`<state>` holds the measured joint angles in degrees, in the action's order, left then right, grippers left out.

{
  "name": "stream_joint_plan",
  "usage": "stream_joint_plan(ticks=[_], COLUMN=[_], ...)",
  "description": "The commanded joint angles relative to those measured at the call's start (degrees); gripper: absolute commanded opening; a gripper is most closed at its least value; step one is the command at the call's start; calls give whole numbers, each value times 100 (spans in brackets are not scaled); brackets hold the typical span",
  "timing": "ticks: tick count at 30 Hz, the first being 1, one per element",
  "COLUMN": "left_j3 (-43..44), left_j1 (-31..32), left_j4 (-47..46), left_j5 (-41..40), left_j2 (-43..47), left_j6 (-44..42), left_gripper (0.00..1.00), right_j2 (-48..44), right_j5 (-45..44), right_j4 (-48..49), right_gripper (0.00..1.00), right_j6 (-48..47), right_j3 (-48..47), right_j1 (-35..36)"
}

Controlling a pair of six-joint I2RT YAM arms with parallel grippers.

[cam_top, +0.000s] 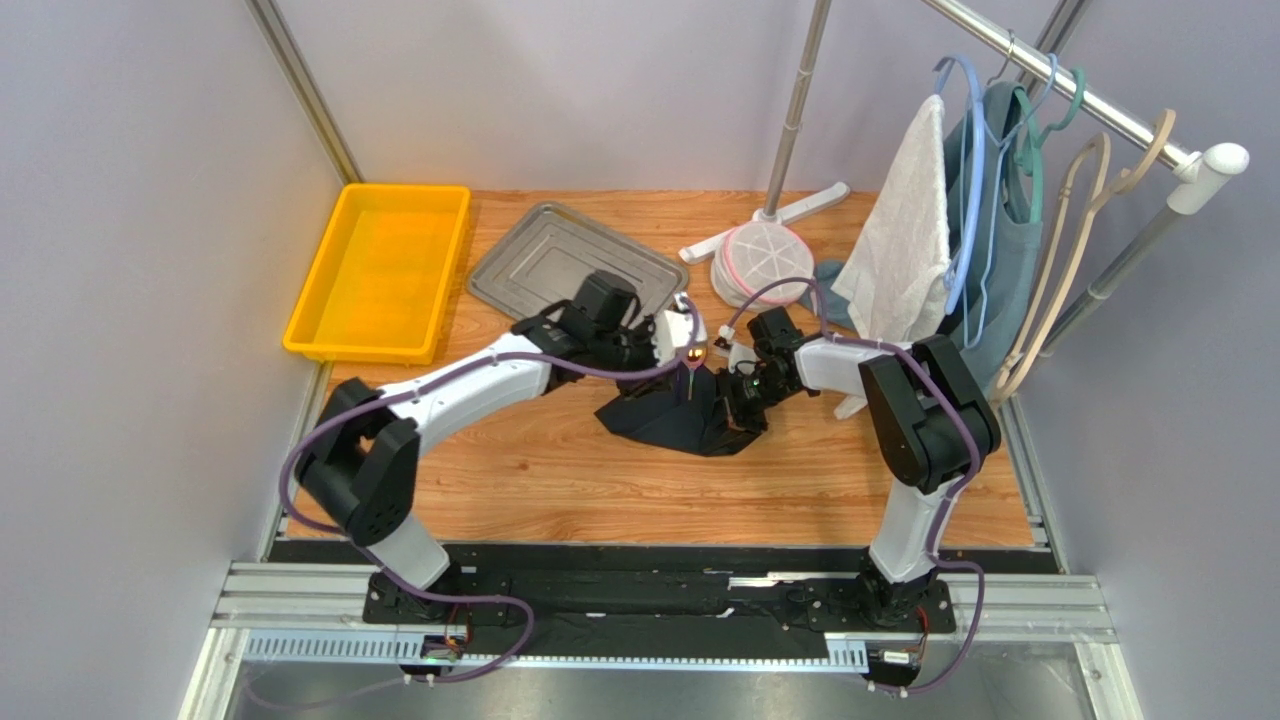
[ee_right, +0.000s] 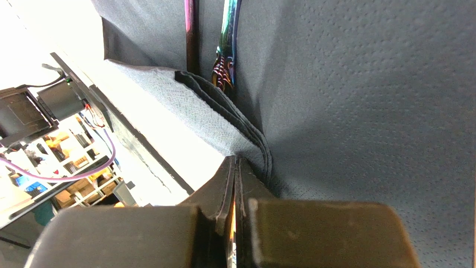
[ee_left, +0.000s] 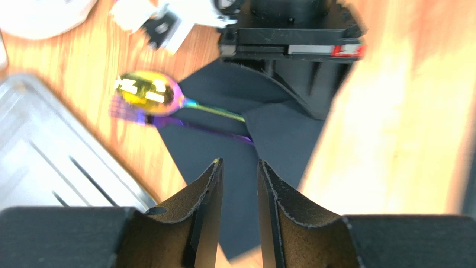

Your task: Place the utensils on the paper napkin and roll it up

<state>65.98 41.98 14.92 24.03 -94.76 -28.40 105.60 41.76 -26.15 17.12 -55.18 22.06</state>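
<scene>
The black paper napkin [cam_top: 669, 423] lies folded and partly tented at the table's middle. A spoon [ee_left: 148, 92] with a gold bowl lies over the purple fork [ee_left: 129, 111]; their heads stick out over the wood. Their handles run under a napkin [ee_left: 223, 151] flap. My left gripper [ee_left: 240, 164] hovers over the napkin, open a narrow gap, nothing between its fingers. My right gripper [ee_right: 235, 161] is shut, its tips pinching the layered folded edge of the napkin [ee_right: 363, 111]. The fork handle [ee_right: 191, 33] and spoon handle [ee_right: 230, 33] run under that fold. From above, both grippers [cam_top: 694, 357] [cam_top: 736, 402] meet over the napkin.
A grey metal tray [cam_top: 571, 263] sits behind the left arm, a yellow bin [cam_top: 376, 270] at far left. A pole's white base [cam_top: 759, 255] stands at the back. A white towel [cam_top: 902, 240] and hangers hang on a rack at right.
</scene>
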Motion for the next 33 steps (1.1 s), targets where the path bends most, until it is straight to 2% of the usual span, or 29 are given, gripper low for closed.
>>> stream_joint_plan(ticks=[1, 2, 5, 9, 16, 20, 26, 33], left_j3=[188, 162, -128, -761, -744, -604, -717, -1007], left_j1=[-426, -540, -673, -682, -682, -673, -848, -1156], left_j4=[1240, 1329, 1199, -57, -1306, -1692, -2036, -2055], left_j5=[1338, 1785, 2367, 2571, 2738, 2730, 2633, 2651], left_j2=[485, 476, 476, 433, -613, -1236, -1676, -1704], left_j6=[1596, 1853, 2838, 3919, 5256, 5635, 6065, 6093], left_gripper=[37, 38, 40, 44, 44, 43, 41, 40], right_j2=[75, 57, 57, 101, 189, 259, 277, 312], right_j5=[-300, -317, -361, -423, -520, -528, -502, -537], right_j4=[66, 58, -4, -83, -215, -302, -417, -443], right_gripper=[0, 0, 0, 0, 0, 0, 0, 0], right_j6=[-157, -166, -227, -350, -535, -631, -781, -904], right_j3=[-99, -90, -125, -212, -327, -415, -520, -503], right_j1=[26, 26, 17, 26, 26, 17, 26, 26])
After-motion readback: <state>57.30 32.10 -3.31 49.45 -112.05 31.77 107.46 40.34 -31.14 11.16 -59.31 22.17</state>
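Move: The left hand is open and empty, going for the left end of the napkin's folded-over near flap, about 6 cm back, 2 cm to its left and 10 cm below. Level with the hand in reach and also some 10 cm down, the fork lies about 3 cm to its right and the spoon 5 cm; the metal tray's middle is about 15 cm ahead and 11 cm left. From the right hand, shut on the flap's right end, that left end is roughly 13 cm straight left, about 1 cm lower. The left hand lifts about 3 cm and swings back some 7 cm and slightly left, away from the utensils, then sinks about 11 cm from its crest and eases a few centimetres forward to the left end of the flap, rolling some 70 degrees about its fingers' line (counter-clockwise seen from behind the hand), the fingers still pointing right and down, and staying part open astride the near fold. The right hand keeps its pinch on the flap's right end close to the table, all but still, turning only a few degrees. ##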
